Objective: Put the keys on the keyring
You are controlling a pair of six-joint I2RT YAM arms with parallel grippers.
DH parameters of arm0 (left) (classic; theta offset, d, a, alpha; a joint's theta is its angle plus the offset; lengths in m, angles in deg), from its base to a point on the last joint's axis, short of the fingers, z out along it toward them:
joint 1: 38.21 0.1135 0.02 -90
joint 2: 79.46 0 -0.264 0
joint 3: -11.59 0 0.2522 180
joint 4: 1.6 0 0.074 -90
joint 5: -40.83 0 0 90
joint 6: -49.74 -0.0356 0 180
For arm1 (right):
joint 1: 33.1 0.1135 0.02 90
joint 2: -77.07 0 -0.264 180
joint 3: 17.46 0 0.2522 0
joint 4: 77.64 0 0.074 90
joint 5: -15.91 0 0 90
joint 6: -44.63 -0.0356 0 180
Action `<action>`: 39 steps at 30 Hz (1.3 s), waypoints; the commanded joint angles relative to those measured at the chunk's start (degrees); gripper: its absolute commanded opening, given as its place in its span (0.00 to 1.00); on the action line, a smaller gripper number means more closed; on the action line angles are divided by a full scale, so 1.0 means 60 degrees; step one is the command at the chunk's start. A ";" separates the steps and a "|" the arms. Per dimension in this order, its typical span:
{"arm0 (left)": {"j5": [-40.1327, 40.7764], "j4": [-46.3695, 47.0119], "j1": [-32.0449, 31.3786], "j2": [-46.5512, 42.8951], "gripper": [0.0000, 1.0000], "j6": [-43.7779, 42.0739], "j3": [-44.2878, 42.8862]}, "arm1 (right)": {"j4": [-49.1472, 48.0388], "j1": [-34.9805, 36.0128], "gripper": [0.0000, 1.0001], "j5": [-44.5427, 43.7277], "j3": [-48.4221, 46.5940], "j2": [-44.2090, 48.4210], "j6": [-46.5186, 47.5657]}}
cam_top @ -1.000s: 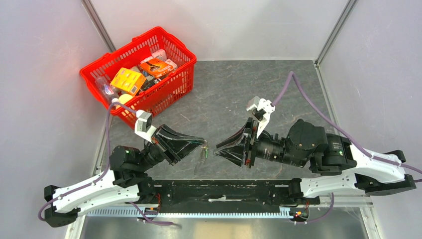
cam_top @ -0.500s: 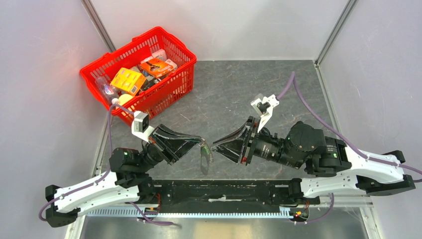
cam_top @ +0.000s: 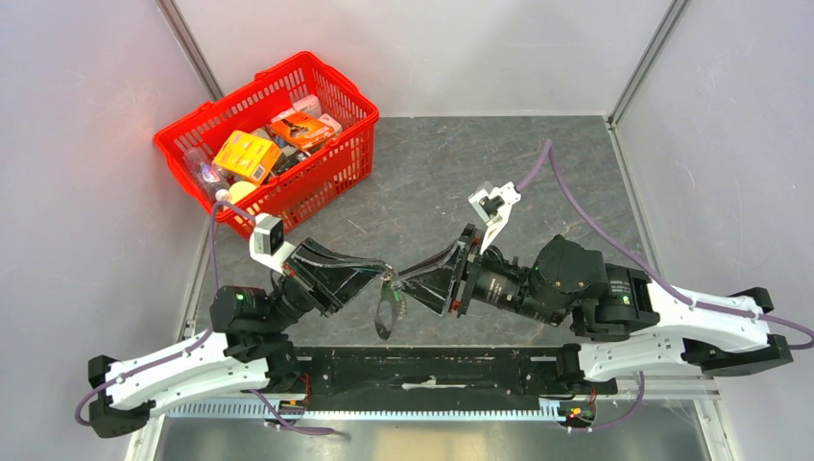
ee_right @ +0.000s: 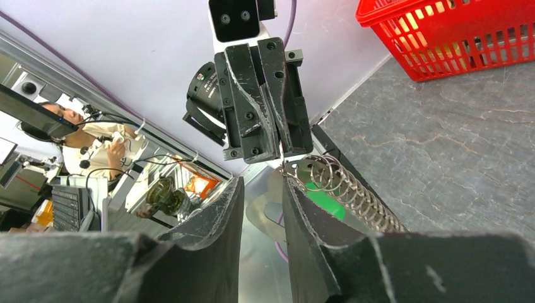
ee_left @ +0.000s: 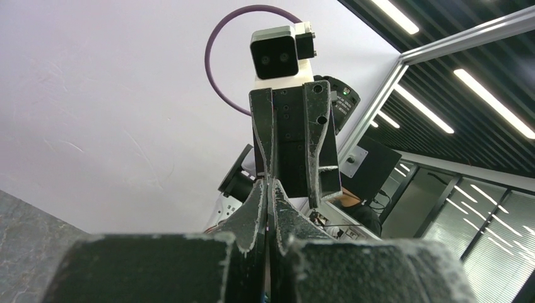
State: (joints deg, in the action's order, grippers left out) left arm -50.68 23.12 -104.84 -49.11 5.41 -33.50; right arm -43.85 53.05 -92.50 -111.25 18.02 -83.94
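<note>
My left gripper is shut at the middle of the table's front. The keyring, a dark coiled loop, hangs from its tips. The key shows as a green speck at those same tips. In the right wrist view the left gripper points down at me, with the silvery coil of the keyring and the key's green head just under it. My right gripper is open, nothing clamped, its right finger in front of the key. From above, the right gripper nearly meets the left one's tips.
A red basket full of packets stands at the back left. The grey slate table ends at metal frame posts and pale walls. The black base rail runs along the near edge under both arms.
My right gripper has moved left and now sits right at the left gripper's tips. The left gripper has risen slightly, and the hanging keyring has swung a little.
</note>
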 commanded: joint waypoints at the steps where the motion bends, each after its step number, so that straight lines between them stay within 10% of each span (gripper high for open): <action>1: 0.0464 0.0870 0.0009 0.0142 0.02 0.0441 -0.0137 | -0.0636 0.0041 0.36 -0.0272 0.0094 -0.0127 -0.0147; 29: 0.0384 0.1452 0.0016 0.0380 0.02 0.0723 0.0091 | -0.1213 -0.0099 0.31 -0.0577 0.0213 -0.0396 0.0116; 39: 0.0385 0.1499 0.0016 0.0368 0.02 0.0709 0.0078 | -0.1128 -0.0127 0.00 -0.0553 0.0105 -0.0371 0.0159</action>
State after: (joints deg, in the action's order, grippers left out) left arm -49.22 29.48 -104.84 -46.83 8.32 -32.61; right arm -49.18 52.51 -94.75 -109.63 15.38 -83.72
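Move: The left hand already grips the metal ring of the keyring, which shows about 1 cm to the right of that hand. From the open right hand the ring stands roughly 2 cm to the left and 1 cm ahead, at about its own height. The green-tagged keys hang some 1 cm back, 1 cm to the left and 4 cm below the right hand; the spiral coil hangs about 2 cm back, 1 cm to the left and 6 cm below. The right hand, its partly open fingers pointing left at the left hand's fingertips, creeps about 2 cm to the left and 1 cm forward towards the metal ring in two short advances with a near-pause between them, hardly turning. On the second advance its fingers shut fully, pinching at the ring right beside the left fingertips, while the left hand keeps its closed grip and holds the keyring almost still, easing up by about 1 cm. ##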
